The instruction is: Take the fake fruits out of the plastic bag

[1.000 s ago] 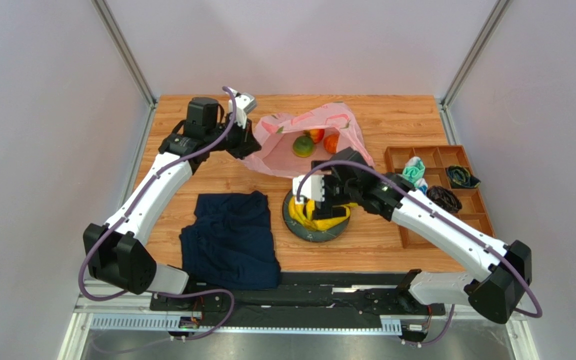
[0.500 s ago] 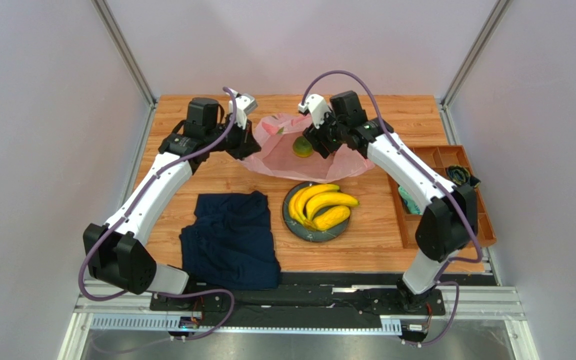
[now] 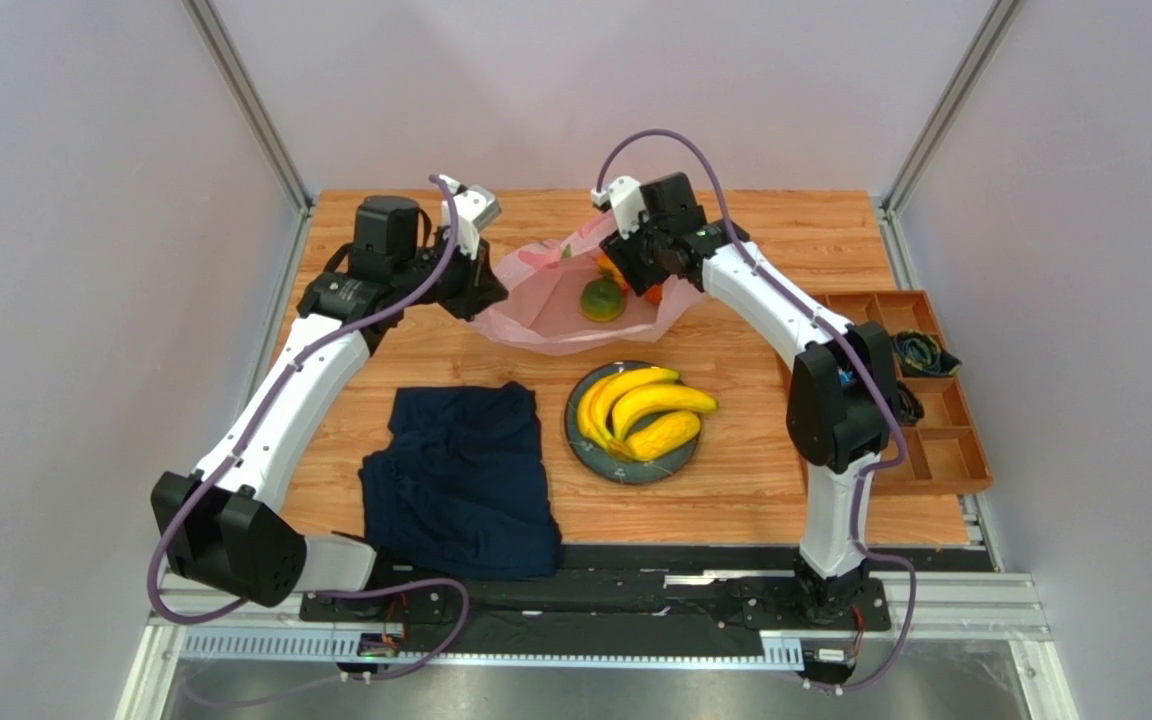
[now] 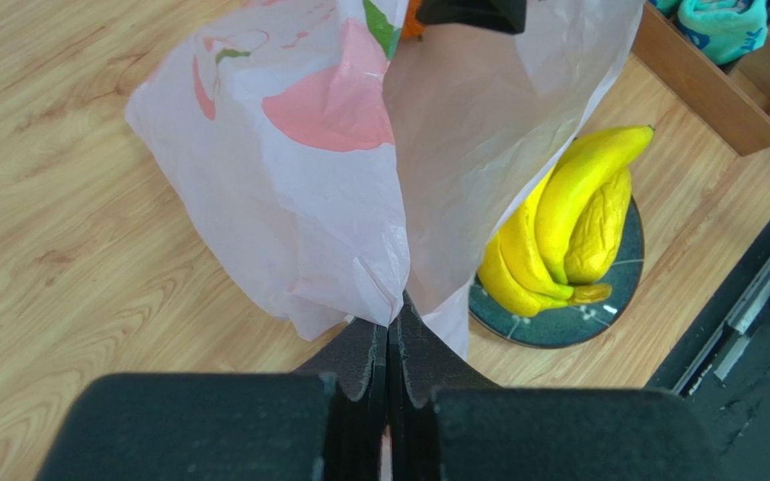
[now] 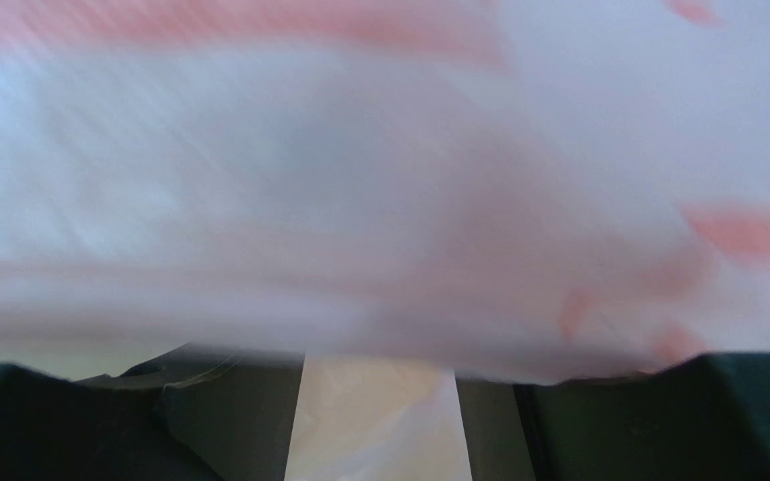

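My left gripper (image 4: 396,311) is shut on a fold of the pink plastic bag (image 4: 289,180) and holds its left edge up off the table (image 3: 480,288). Inside the bag (image 3: 537,312) lies a green round fruit (image 3: 602,299), and an orange fruit (image 4: 412,14) peeks out at its mouth. My right gripper (image 3: 633,279) reaches into the bag's mouth from the right. In the right wrist view blurred bag film (image 5: 379,180) covers the fingertips, so what lies between the parted fingers is hidden. The yellow bananas (image 3: 642,411) lie on the dark plate (image 3: 585,440).
A folded navy cloth (image 3: 462,477) lies at the front left. A wooden compartment tray (image 3: 946,450) with small items stands at the right edge. The plate (image 4: 615,291) sits just in front of the bag, set back from the table's front rail.
My right arm left the bananas on the plate and swung back into the bag's mouth, its fingers drawing closer together. My left arm shifted slightly, still holding the bag.
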Motion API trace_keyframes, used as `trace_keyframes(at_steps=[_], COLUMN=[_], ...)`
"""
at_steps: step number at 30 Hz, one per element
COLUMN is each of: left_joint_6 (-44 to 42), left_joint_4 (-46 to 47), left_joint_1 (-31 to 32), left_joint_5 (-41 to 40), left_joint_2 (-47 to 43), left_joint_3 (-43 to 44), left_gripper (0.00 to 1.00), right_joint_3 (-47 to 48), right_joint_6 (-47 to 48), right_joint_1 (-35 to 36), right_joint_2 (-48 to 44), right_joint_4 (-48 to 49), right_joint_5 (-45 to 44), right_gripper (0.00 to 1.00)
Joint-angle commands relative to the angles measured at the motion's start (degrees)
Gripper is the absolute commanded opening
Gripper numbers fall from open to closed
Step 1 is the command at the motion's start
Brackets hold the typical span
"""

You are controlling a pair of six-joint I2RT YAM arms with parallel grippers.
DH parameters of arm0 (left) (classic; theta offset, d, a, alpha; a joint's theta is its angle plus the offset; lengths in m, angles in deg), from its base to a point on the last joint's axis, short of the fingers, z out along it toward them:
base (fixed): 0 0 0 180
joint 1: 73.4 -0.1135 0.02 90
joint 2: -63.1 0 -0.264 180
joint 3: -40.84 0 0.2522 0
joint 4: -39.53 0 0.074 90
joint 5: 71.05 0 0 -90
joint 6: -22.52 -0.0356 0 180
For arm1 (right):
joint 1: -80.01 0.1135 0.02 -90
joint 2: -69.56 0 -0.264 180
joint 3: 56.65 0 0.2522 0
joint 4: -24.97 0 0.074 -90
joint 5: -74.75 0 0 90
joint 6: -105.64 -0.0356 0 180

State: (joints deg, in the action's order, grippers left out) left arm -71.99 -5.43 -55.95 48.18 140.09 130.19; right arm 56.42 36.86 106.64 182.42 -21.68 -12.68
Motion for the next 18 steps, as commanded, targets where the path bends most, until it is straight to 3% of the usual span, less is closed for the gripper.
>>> trace_keyframes(at_steps=[1, 6, 18], left_joint_6=[-1.20, -0.85, -3.48], left_joint_4=[-0.61, -0.35, -3.08], left_joint_1=[-1.54, -2.77, -2.95], left_joint_5=[-0.67, -1.64, -0.49], left_joint_2=[-2.63, -3.60, -6.06], left_joint_3=[1.75, 4.03, 2.64], left_gripper=[0.00, 0.00, 0.00], right_joint_3=[3.00, -6.29, -18.61], right_joint_6=[-0.12, 0.85, -2.93], right_joint_1=[-1.23, -1.41, 1.66], right_joint_2=[-1.41, -6.50, -18.63], right_joint_4=[2.83, 2.83, 1.25], right_joint_5=[-4.92, -4.42, 1.29], right_gripper=[0.57, 0.57, 0.58])
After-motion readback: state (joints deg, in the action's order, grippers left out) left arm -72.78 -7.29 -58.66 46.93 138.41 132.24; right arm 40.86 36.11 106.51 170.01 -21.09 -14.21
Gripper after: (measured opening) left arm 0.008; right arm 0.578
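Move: The orange in the bag lies about 6 cm ahead of the right hand, 3 cm to its right and 10 cm lower. Beside it, the red fruit is some 9 cm ahead and 2 cm left of this hand, and the green mango about 5 cm ahead and 4 cm left, both equally low. The plate is roughly 19 cm straight back. From the left hand, the orange lies some 17 cm ahead, 21 cm right and 22 cm below. Forward and right by barely 1 cm at first, then back about 6.5 cm while still drifting right to some 3.5 cm in all, the right hand draws away from the fruits towards the bag's mouth, fingers staying half open and empty. The left hand keeps its pinch on the bag's rim and draws it about 2 cm left and 2 cm up. ##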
